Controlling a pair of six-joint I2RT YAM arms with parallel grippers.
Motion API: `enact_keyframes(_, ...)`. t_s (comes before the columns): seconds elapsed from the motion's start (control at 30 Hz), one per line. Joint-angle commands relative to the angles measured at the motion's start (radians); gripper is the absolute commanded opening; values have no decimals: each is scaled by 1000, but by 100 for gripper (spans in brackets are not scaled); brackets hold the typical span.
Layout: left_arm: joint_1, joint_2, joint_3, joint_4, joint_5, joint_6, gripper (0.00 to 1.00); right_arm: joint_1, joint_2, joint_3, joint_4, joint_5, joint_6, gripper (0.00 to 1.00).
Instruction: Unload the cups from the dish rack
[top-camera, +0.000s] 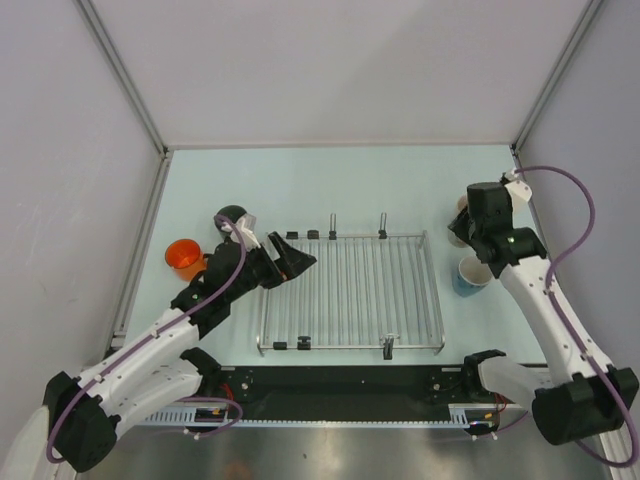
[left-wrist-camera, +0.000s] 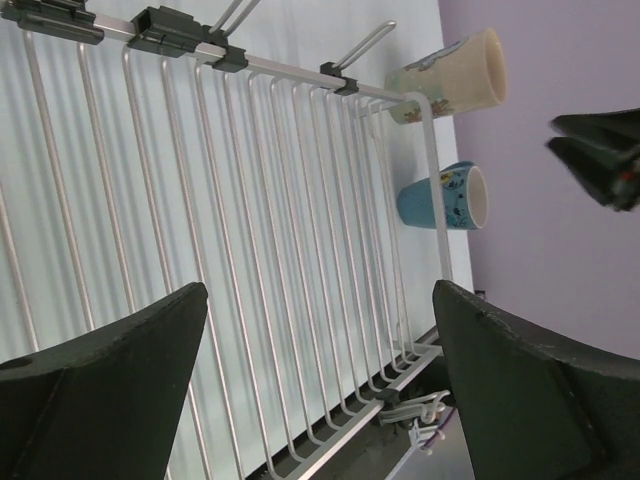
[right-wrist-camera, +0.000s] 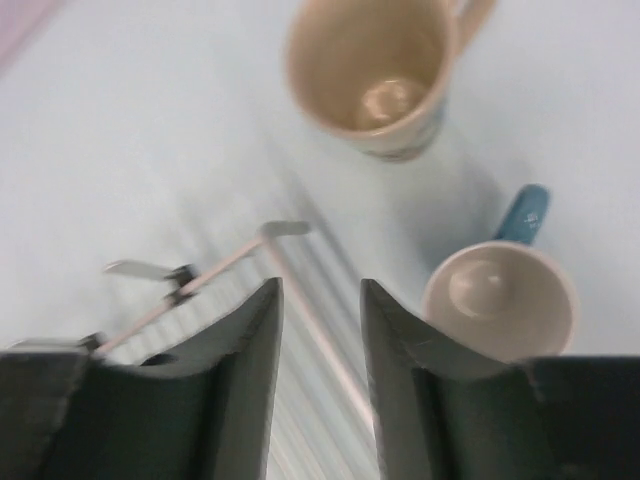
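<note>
The silver wire dish rack (top-camera: 350, 290) lies flat mid-table with no cups on it. The orange cup (top-camera: 183, 256) and the dark grey-green cup (top-camera: 232, 215) stand left of it. The cream-beige cup (top-camera: 460, 225) and the blue cup (top-camera: 470, 275) stand right of it. The yellow cup is out of view. My left gripper (top-camera: 295, 258) is open and empty over the rack's left edge (left-wrist-camera: 250, 250). My right gripper (top-camera: 468, 240) is open and empty above the cream cup (right-wrist-camera: 375, 75) and the blue cup (right-wrist-camera: 500, 300), near the rack's far right corner (right-wrist-camera: 285, 232).
Grey enclosure walls and metal frame posts (top-camera: 130, 90) bound the table on three sides. The arm bases and a black rail (top-camera: 340, 385) run along the near edge. The left wrist view also shows the cream cup (left-wrist-camera: 450, 75) and the blue cup (left-wrist-camera: 445, 197).
</note>
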Motion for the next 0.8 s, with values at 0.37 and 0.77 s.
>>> enact_keyframes(0.37, -130, 95, 290, -384, -381, 287, 100, 604, -306, -89, 91, 261, -10, 100)
enact_keyframes(0.77, -402, 209, 392, -503, -679, 321, 100, 1113, -155, -106, -14, 737, 115, 100)
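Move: The blue cup, already let go, stands about 5 cm back and 5 cm right of the right hand, some 15 cm below; the beige mug is about 7 cm ahead and 4 cm right. The emptied dish rack's middle, where this hand heads, lies roughly 23 cm left and 6 cm back, 17 cm below. From the left hand the rack's middle is about 12 cm right and 2 cm ahead; the yellow mug is 15 cm left and 4 cm ahead. Leaving the blue cup behind, the right hand sweeps about 18 cm left and 12 cm back to above the rack's right half, arching up some 8 cm before sinking most of that again; its fingers open wide and swing roughly 40 degrees counter-clockwise. The left hand, staying open above the rack, drifts slightly forward-left and then back while rolling its left side up about 35 degrees, fingers ending steeper. ##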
